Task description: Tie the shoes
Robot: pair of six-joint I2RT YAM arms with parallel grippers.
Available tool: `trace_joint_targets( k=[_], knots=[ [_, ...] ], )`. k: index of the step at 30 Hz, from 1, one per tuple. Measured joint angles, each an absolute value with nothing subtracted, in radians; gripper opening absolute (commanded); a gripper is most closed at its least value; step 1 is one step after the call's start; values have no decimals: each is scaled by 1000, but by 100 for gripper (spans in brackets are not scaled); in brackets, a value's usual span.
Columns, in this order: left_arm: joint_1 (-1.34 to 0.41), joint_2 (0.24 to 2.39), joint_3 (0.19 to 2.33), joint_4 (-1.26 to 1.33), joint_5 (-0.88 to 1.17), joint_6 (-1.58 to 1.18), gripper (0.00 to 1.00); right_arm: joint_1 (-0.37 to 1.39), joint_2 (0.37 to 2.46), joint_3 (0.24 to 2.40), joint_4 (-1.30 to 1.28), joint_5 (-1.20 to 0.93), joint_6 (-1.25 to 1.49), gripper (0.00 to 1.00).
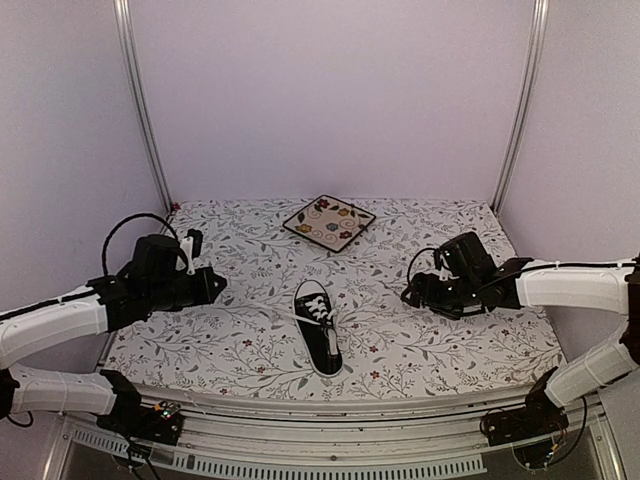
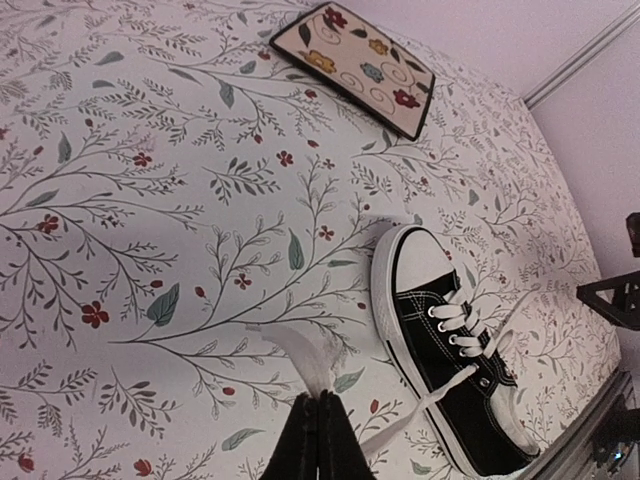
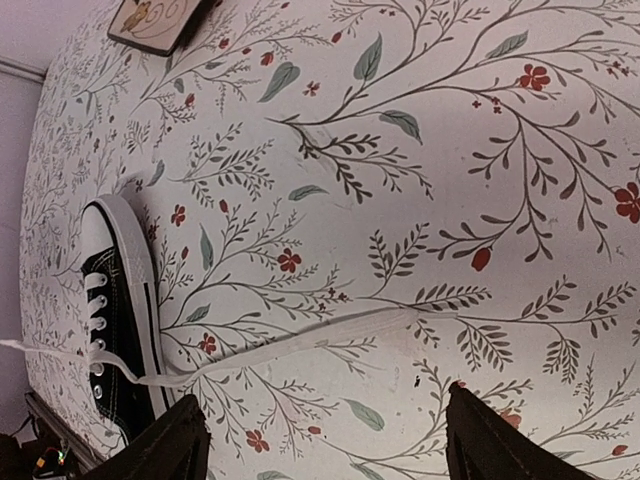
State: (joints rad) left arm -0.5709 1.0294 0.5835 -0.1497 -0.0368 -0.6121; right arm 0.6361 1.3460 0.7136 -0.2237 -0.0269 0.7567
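Observation:
The shoe (image 1: 318,340) is a small black sneaker with a white toe cap, lying mid-table with its toe pointing away. One white lace (image 1: 262,306) stretches left from it to my left gripper (image 1: 215,285). In the left wrist view that gripper (image 2: 320,398) is shut on the lace (image 2: 312,358), whose end sticks out past the fingertips, with the shoe (image 2: 450,370) to the right. My right gripper (image 1: 412,293) hangs right of the shoe. It stands open (image 3: 330,440) over the other lace (image 3: 300,350), which lies flat on the cloth and runs to the shoe (image 3: 115,330).
A square floral-patterned plate (image 1: 328,222) sits at the back centre of the floral tablecloth (image 1: 450,350). Metal frame posts (image 1: 140,100) stand at the back corners. The table's front edge rail (image 1: 330,405) runs just behind the shoe's heel.

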Motion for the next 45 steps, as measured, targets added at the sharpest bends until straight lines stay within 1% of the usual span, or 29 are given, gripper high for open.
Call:
trace_joint_targets(
  k=[4,7,14,21,27,31,36,39,43,45],
  knots=[
    [-570,957,513,-130,-4,-638,0,660,1460,790,-256,20,780,71],
    [-570,944,479,-87,32,-650,0,677,1538,829,-273,35,794,68],
    [-570,976,472,10,107,-659,0,723,1690,916,-299,49,824,68],
    [-569,1027,479,43,152,-658,0,745,1816,1036,-299,64,830,69],
    [-569,1059,511,70,176,-655,0,750,1961,1239,-356,125,772,69],
    [-569,1078,522,95,190,-655,0,772,1996,1309,-426,186,746,69],
    [-569,1097,533,121,209,-655,0,801,2004,1317,-526,235,757,67],
    [-569,1102,540,133,221,-655,0,809,2004,1317,-561,262,776,59],
    [-569,1105,544,139,233,-653,0,811,2014,1321,-579,285,794,38],
    [-569,1106,544,138,236,-648,0,811,2017,1324,-584,296,800,26]
  ],
)
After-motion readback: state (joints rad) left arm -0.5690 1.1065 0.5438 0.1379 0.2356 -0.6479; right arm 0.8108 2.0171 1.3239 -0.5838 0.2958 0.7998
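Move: The free lace lying off the shoe's right side has its middle about 6 cm to the right hand's left, 1 cm ahead and some 8 cm below it. The shoe stands about 14 cm farther left and 3 cm nearer than that lace; the patterned mat is far out, roughly 37 cm ahead of the right hand and 17 cm to its left. The left hand already holds the other lace, with the free one some 33 cm to its right, 1 cm ahead and 14 cm below. The free lace is what the right hand goes for: it sinks about 7 cm while moving left, sweeps forward low over the table, then eases back a little and right, its fingers turning some 25 degrees to point more steeply down and narrowing around the lace. The left hand keeps its lace pinched and, after a small draw back, drifts about 5 cm right towards the shoe, finally rising slightly. ##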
